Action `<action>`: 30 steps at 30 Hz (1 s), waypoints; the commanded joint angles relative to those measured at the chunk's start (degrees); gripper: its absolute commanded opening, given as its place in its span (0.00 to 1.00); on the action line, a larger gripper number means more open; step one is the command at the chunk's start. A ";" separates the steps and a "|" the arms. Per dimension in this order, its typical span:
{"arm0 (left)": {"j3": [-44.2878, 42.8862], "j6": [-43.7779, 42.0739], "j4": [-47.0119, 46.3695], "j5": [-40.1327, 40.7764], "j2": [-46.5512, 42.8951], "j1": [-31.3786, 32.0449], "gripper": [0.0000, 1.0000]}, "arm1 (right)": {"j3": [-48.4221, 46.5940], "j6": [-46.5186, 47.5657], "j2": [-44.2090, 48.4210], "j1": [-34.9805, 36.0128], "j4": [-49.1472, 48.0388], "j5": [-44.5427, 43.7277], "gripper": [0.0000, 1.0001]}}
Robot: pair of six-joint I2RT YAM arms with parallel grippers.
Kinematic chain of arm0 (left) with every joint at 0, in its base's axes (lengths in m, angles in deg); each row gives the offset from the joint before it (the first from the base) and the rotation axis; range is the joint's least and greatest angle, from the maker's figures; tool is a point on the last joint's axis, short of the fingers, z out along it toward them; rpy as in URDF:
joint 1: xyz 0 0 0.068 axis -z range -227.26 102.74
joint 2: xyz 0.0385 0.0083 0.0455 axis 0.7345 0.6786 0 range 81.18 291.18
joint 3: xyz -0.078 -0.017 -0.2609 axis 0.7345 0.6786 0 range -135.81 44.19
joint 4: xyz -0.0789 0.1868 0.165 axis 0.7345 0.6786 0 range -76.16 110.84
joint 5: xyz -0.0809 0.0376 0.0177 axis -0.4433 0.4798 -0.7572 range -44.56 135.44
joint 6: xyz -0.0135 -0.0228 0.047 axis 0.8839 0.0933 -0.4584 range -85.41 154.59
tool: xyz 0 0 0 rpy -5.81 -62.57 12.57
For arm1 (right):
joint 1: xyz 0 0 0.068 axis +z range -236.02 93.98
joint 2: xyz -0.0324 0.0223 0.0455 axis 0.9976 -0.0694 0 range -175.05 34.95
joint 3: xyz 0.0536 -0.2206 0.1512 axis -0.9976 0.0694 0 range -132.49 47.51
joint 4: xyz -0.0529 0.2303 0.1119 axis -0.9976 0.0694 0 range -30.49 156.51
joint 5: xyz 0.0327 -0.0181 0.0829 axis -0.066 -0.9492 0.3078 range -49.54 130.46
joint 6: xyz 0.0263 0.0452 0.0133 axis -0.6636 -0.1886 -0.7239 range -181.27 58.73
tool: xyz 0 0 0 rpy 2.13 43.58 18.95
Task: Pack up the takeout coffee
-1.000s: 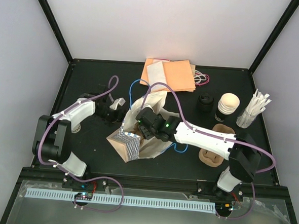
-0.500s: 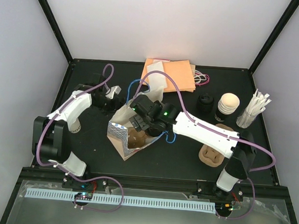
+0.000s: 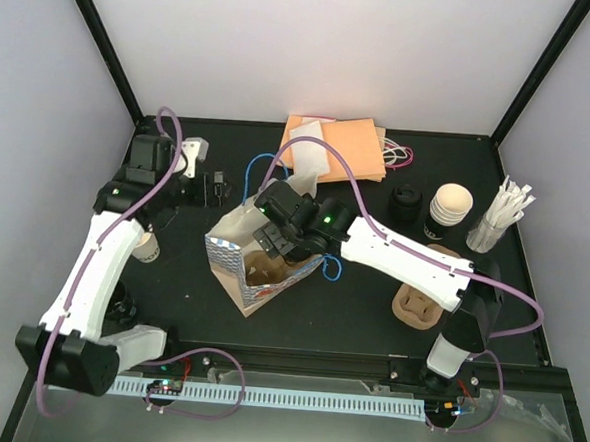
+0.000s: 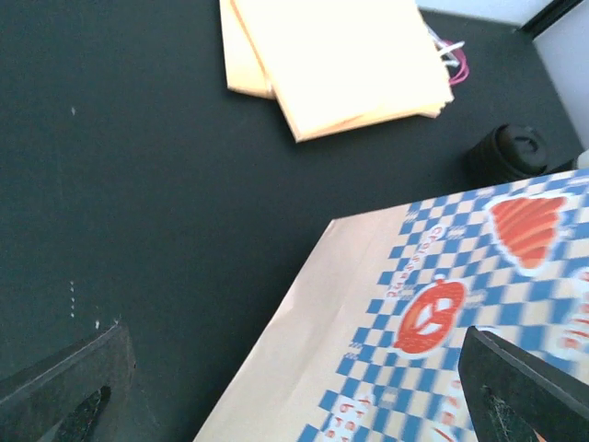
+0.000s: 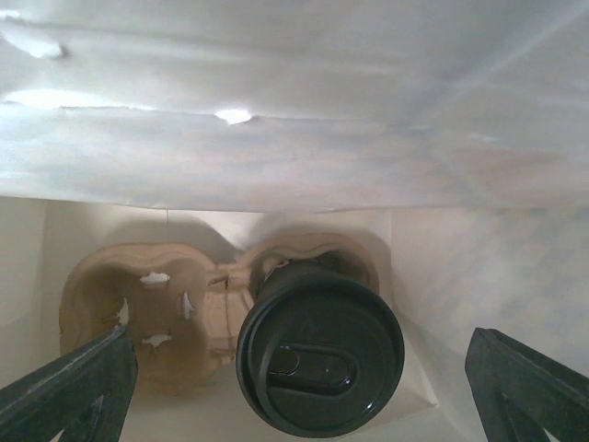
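Observation:
The takeout coffee (image 5: pixel 320 364), a cup with a round black lid, stands in the right socket of a brown pulp carrier (image 5: pixel 138 308) at the bottom of the open paper bag (image 3: pixel 234 262). My right gripper (image 5: pixel 299 387) is open and empty. It sits in the bag's mouth (image 3: pixel 274 242), above the cup and not touching it. In the top view the cup is hidden under that gripper. My left gripper (image 3: pixel 212 184) is open and empty, raised to the back left of the bag. Its wrist view looks down on the bag's blue-checked side (image 4: pixel 442 313).
Orange paper bags (image 3: pixel 339 149) lie at the back. At the right are a black lid stack (image 3: pixel 405 203), nested cream cups (image 3: pixel 448 210), a stick holder (image 3: pixel 501 219) and a second pulp carrier (image 3: pixel 426 294). A small paper cup (image 3: pixel 145 247) stands beside the left arm.
The bag is still upright and open, but its mouth is narrower. My left arm has drawn up and back to the left. My right gripper has shifted back-left over the bag's mouth.

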State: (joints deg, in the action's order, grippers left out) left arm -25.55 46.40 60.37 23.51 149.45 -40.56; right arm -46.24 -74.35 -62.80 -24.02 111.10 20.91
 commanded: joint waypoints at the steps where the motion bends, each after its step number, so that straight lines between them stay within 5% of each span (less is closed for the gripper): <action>1: -0.03 0.84 -2.31 2.03 -6.40 -0.45 0.99 | -2.30 2.50 1.94 -0.22 -1.42 -2.51 1.00; 14: 2.93 -0.52 -4.45 -7.06 -18.67 -0.32 0.99 | -2.32 6.00 7.22 -0.22 -5.56 -4.57 1.00; 30: -1.65 -6.69 3.47 -10.36 -16.43 1.43 0.93 | -2.42 9.92 11.29 -0.22 -14.11 -13.70 1.00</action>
State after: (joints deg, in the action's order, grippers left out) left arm -24.32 42.49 61.44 14.26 131.86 -40.24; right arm -47.27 -66.44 -53.80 -24.02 101.90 12.61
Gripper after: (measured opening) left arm 0.944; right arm 1.000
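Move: The open bag is just under my right hand, its middle about 11 cm below and 2 cm to the left; inside, the lidded coffee sits some 14 cm below, 2 cm to the right. From my left hand, the bag's middle is about 11 cm right, 6 cm back and 14 cm down, its far blue handle 6 cm right at roughly my height; a paper cup stands 15 cm left, 6 cm back, well below. With my right fingers still wide open and empty, I lift that hand almost straight up out of the bag's mouth by about 10 cm, away from the coffee, tipping the fingers upward. My left hand, also open, rises beside the bag's left side while drawing back some 7 cm, its fingertips lifting about 20 degrees, then eases down slightly as it keeps backing. ##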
